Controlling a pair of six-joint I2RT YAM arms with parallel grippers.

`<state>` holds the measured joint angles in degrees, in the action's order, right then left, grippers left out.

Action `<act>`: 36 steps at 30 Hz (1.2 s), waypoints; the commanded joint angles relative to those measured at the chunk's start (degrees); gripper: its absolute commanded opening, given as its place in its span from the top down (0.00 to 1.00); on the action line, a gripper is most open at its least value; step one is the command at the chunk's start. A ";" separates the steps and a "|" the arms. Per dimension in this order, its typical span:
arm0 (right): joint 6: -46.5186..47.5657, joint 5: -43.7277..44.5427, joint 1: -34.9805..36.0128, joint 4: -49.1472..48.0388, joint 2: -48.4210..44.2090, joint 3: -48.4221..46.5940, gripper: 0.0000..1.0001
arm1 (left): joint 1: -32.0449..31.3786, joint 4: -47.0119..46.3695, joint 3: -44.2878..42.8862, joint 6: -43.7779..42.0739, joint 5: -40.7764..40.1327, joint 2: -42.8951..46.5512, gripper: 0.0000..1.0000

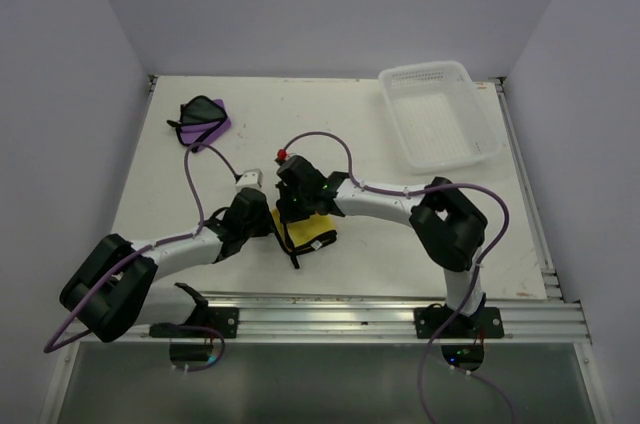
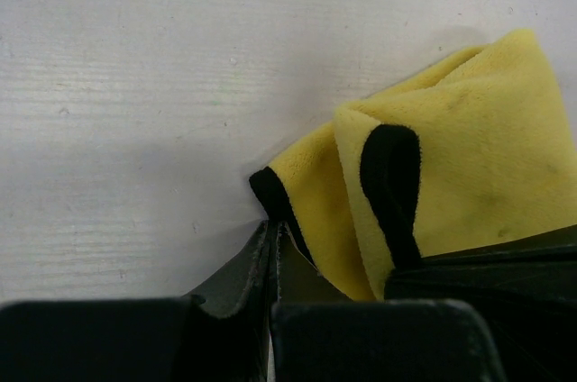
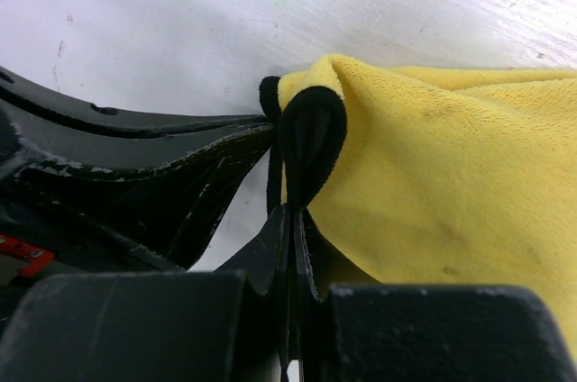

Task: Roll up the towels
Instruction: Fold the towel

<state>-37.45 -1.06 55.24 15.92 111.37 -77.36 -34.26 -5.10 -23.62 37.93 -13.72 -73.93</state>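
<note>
A bright yellow towel (image 1: 310, 232) with black edging lies bunched near the table's front middle, with both grippers on its left end. My left gripper (image 2: 272, 229) is shut, its tips meeting on the black-edged corner of the yellow towel (image 2: 469, 166). My right gripper (image 3: 297, 211) is shut on a folded black edge of the yellow towel (image 3: 451, 175), right beside the left gripper's fingers (image 3: 180, 143). From above, the left gripper (image 1: 268, 219) and right gripper (image 1: 293, 209) nearly touch. A purple towel (image 1: 210, 124) lies crumpled at the back left, far from both.
A white perforated basket (image 1: 425, 71) sits at the back right. A small white connector (image 1: 248, 182) is mounted on the left gripper. Purple cables loop over both arms. An aluminium rail (image 1: 380, 309) runs along the near edge; walls enclose the table.
</note>
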 commanded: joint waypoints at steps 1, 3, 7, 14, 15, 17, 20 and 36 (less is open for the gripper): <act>1.77 -1.40 0.74 -0.01 0.86 -2.97 1.00 | -0.28 -2.10 -0.11 0.74 -1.05 0.54 1.00; 2.03 -1.66 1.09 0.07 1.13 -3.14 1.00 | -0.19 -1.84 -0.29 0.65 -1.31 0.63 1.00; 3.08 -1.58 1.62 1.21 2.09 -4.28 1.00 | -0.19 -1.40 -0.46 0.48 -1.58 0.80 1.00; 4.84 -0.35 1.62 4.55 4.55 -5.61 1.00 | -0.19 -0.70 -0.55 0.12 -2.37 1.51 1.00; 5.11 -0.17 1.62 4.99 4.99 -5.52 1.00 | -0.19 -0.52 -0.55 0.04 -2.46 1.60 1.00; 5.28 0.53 1.62 5.17 5.00 -5.34 1.00 | -0.11 -0.43 -0.64 0.04 -2.63 1.68 1.00; 5.46 0.10 1.62 5.17 4.91 -5.17 0.82 | -0.19 -0.26 -0.82 0.04 -2.63 1.69 1.00; 2.39 -1.58 1.27 -0.01 -2.65 -0.17 0.41 | -0.19 2.73 -1.34 -0.23 -4.30 4.23 1.00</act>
<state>-33.89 -2.63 56.60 17.65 114.37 -78.78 -34.26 -3.49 -23.64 37.91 -15.79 -71.42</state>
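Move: The right hand, still pinching the folded-over edge, has the lower layer's left edge about 4 cm below it, 1 cm back and 1 cm left. The towel's middle is roughly 5 cm right and 1 cm back of this hand at that depth, and the strap some 8 cm back and 2 cm right, also at table level. The left hand's shut fingertips are at that same left edge, about 1 cm below and 1 cm right of their hand point, level with it fore and aft. Down about 3 cm, after a 1 cm shift left and a slight drift back, the right hand brings the pinched upper edge onto the lower one at the towel's left side, then opens past half to let it go and starts to rise. The left hand, fingers shut, stays by that edge and eases up about 1 cm. ##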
